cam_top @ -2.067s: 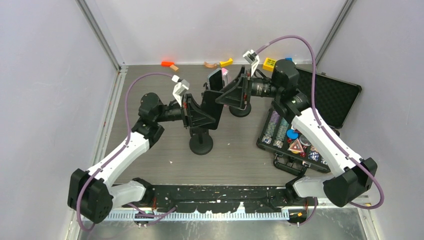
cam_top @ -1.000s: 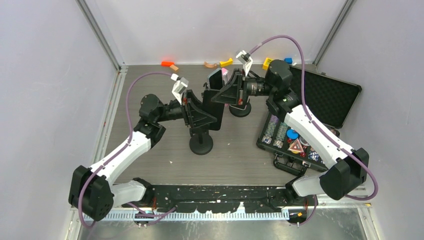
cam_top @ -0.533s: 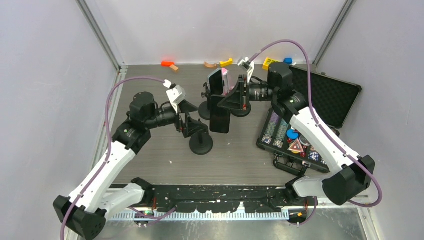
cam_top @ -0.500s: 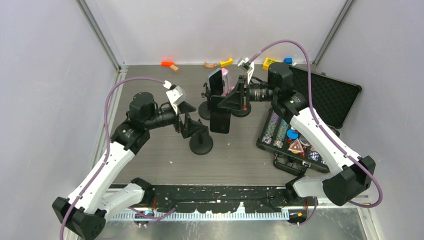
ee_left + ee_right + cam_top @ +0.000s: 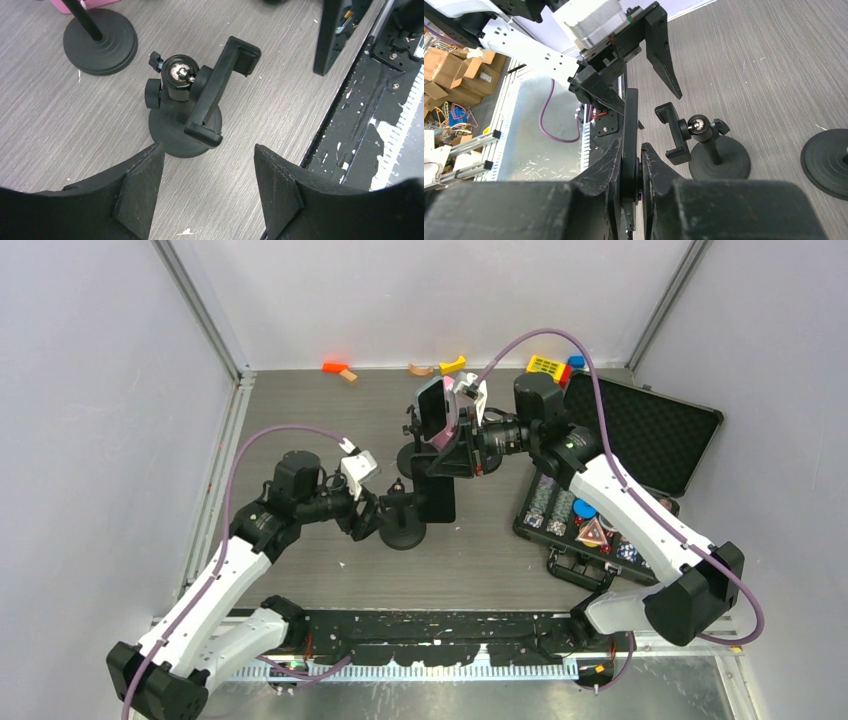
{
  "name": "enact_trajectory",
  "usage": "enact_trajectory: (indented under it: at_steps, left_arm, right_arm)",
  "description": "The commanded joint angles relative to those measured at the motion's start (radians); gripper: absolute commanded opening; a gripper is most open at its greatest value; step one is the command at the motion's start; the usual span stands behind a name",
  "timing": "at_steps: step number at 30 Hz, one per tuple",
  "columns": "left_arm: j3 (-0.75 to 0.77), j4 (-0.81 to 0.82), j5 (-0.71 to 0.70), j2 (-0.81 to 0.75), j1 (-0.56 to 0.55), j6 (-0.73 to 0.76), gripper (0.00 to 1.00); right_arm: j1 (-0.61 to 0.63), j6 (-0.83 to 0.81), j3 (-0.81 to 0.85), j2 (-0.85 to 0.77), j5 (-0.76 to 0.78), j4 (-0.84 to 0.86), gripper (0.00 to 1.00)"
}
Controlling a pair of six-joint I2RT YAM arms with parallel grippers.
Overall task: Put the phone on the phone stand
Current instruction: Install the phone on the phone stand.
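Observation:
The phone (image 5: pixel 438 495) is a black slab hanging upright, with my right gripper (image 5: pixel 452 452) shut on its upper part. The right wrist view shows the phone (image 5: pixel 630 125) edge-on, pinched between the right gripper's (image 5: pixel 630 172) fingers. The phone stand (image 5: pixel 402 525) is black with a round base and a tilted clamp (image 5: pixel 221 90). It stands just left of the hanging phone. My left gripper (image 5: pixel 368 520) is low beside the stand's left side. In the left wrist view the left gripper (image 5: pixel 205 192) is open and holds nothing, with the stand (image 5: pixel 182 135) just beyond its fingertips.
A second stand (image 5: pixel 415 462) carries a pink-cased phone (image 5: pixel 432 408) right behind. An open black case (image 5: pixel 650 430) with poker chips (image 5: pixel 585 520) lies at the right. Small coloured toys (image 5: pixel 340 370) lie along the back wall. A black rail (image 5: pixel 430 625) runs along the near edge.
My left gripper has opened, let go of the phone and dropped down-left beside the stand. The right gripper has carried the phone nearer, close to the stand.

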Motion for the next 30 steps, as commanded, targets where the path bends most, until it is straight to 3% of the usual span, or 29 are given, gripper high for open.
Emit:
enact_trajectory:
  at_steps: [1,6,13,18,30]
  left_arm:
    - [-0.001,0.062,-0.03,0.033,-0.004,-0.002,0.67]
    - [-0.011,0.124,-0.095,0.057,-0.008,-0.011,0.64]
    - [-0.023,0.168,-0.295,0.027,-0.007,0.0,0.6]
    - [-0.014,0.13,-0.299,0.016,-0.007,-0.009,0.53]
    - [-0.028,0.086,-0.226,0.01,-0.008,-0.036,0.27]
  right_arm:
    - [-0.002,-0.022,0.05,-0.019,-0.02,0.033,0.0]
    - [-0.001,-0.026,0.047,-0.016,-0.013,0.027,0.0]
    - [-0.001,-0.034,0.044,-0.012,-0.011,0.018,0.0]
    - [0.013,-0.036,0.057,0.001,-0.009,0.018,0.0]
    - [0.028,-0.049,0.087,0.03,0.001,-0.009,0.0]
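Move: The stand's empty phone clamp is just off the left hand's open fingertips, its middle about 4 cm ahead, 5 cm to the right and 2 cm lower. From that hand, the occupied stand with its phone is some 20 cm ahead and 10 cm right, about 4 cm lower; the black phone held by the right hand is level fore-and-aft, roughly 13 cm right and 8 cm above. From the right hand the clamp lies about 2 cm ahead, 8 cm left and 13 cm below. The left hand dips a centimetre and reaches forward about 4 cm to the clamp, bearing left by some 2 cm in the second half while turning roughly 15 degrees counter-clockwise, so that its fingers come to straddle the clamp's left end jaw and shift it as they go. Then the hand stays there and narrows its fingers from well open to about a third, closing them around that jaw, while the right hand keeps its grip on the black phone, nearly still above and to the right. ##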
